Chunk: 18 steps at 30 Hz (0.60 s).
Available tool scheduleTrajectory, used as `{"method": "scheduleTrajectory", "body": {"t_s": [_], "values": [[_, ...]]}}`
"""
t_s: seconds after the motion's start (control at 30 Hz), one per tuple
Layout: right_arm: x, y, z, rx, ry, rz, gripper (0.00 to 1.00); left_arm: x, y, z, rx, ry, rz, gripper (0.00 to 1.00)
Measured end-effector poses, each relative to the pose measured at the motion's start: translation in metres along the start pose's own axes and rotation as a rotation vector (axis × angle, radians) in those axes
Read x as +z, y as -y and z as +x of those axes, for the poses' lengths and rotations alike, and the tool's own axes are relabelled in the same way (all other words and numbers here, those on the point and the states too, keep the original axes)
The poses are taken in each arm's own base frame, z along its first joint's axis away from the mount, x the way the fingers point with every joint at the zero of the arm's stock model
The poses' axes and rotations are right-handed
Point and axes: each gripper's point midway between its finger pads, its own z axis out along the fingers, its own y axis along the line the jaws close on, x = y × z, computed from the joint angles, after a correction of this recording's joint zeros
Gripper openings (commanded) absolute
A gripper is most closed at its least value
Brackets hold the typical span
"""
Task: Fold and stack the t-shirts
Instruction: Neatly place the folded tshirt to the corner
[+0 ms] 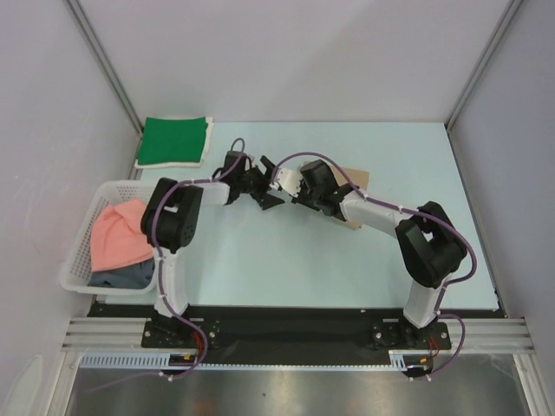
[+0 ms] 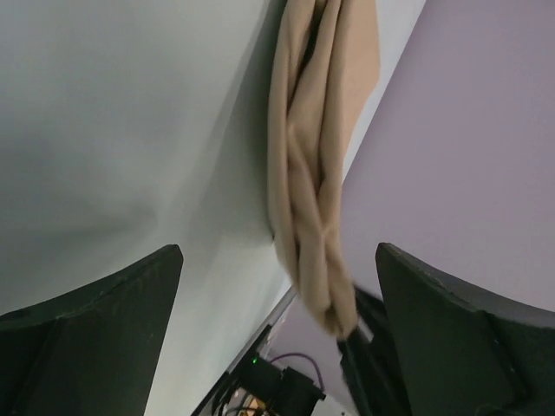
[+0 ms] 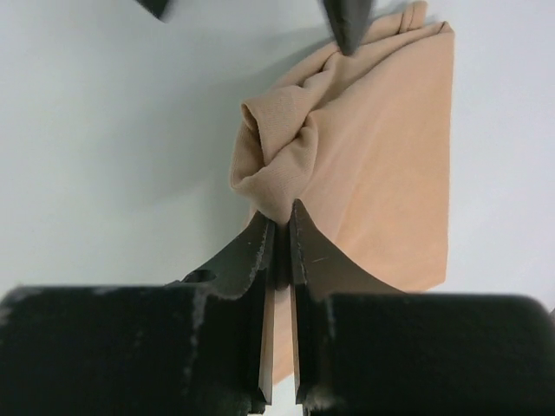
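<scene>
A tan t-shirt lies on the table, one corner bunched up. My right gripper is shut on that bunch, its tips pinching the cloth. From above, most of the tan t-shirt is hidden under the right arm. The left gripper stands wide open facing the gathered tan cloth, which runs between its fingers without touching them. In the top view the left gripper and right gripper meet mid-table. A folded green t-shirt sits back left. A pink t-shirt and a dark grey-blue t-shirt lie in the basket.
The white lattice basket stands at the table's left edge beside the left arm's base. Grey walls close in the table on the left, back and right. The left gripper's fingertips show at the top of the right wrist view.
</scene>
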Motion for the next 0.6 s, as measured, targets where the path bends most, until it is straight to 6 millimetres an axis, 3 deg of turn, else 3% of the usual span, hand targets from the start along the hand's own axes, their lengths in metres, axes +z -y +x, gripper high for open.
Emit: {"method": "scheduleTrajectory", "body": {"t_s": [0.13, 0.3, 0.6], "values": [[-0.002, 0.002, 0.003, 0.021, 0.004, -0.008, 0.0, 0.037, 0.012, -0.007, -0.022, -0.013, 0.017, 1.0], [-0.002, 0.004, 0.006, 0.057, 0.011, -0.02, 0.0, 0.055, 0.019, 0.001, -0.056, -0.028, 0.035, 1.0], [-0.011, 0.023, 0.01, 0.157, 0.04, -0.004, 0.0, 0.083, 0.027, -0.006, -0.04, -0.032, 0.0, 0.95]]}}
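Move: The open left hand aims at the raised left edge of the folded tan t-shirt, about 8 cm to its right, 5 cm ahead and 2 cm below. The right fingers hold that edge nearer the base, and from them the spot is some 10 cm ahead and 3 cm right. The t-shirt's middle is about 20 cm right and 3 cm back of the left hand. The green folded cloth is roughly 31 cm left and 15 cm ahead of it. With its fingers kept wide open and its wrist nearly unturned, the left hand reaches about 7 cm to the right and 5 cm forward, sinking a little, so that its two fingers come to stand on either side of the t-shirt's left edge beyond the right hand's grip. The right hand keeps its pinch on that edge, at first almost still, then eases some 2 cm to the right and a little up and forward, its left side tilting up by under 10 degrees. ##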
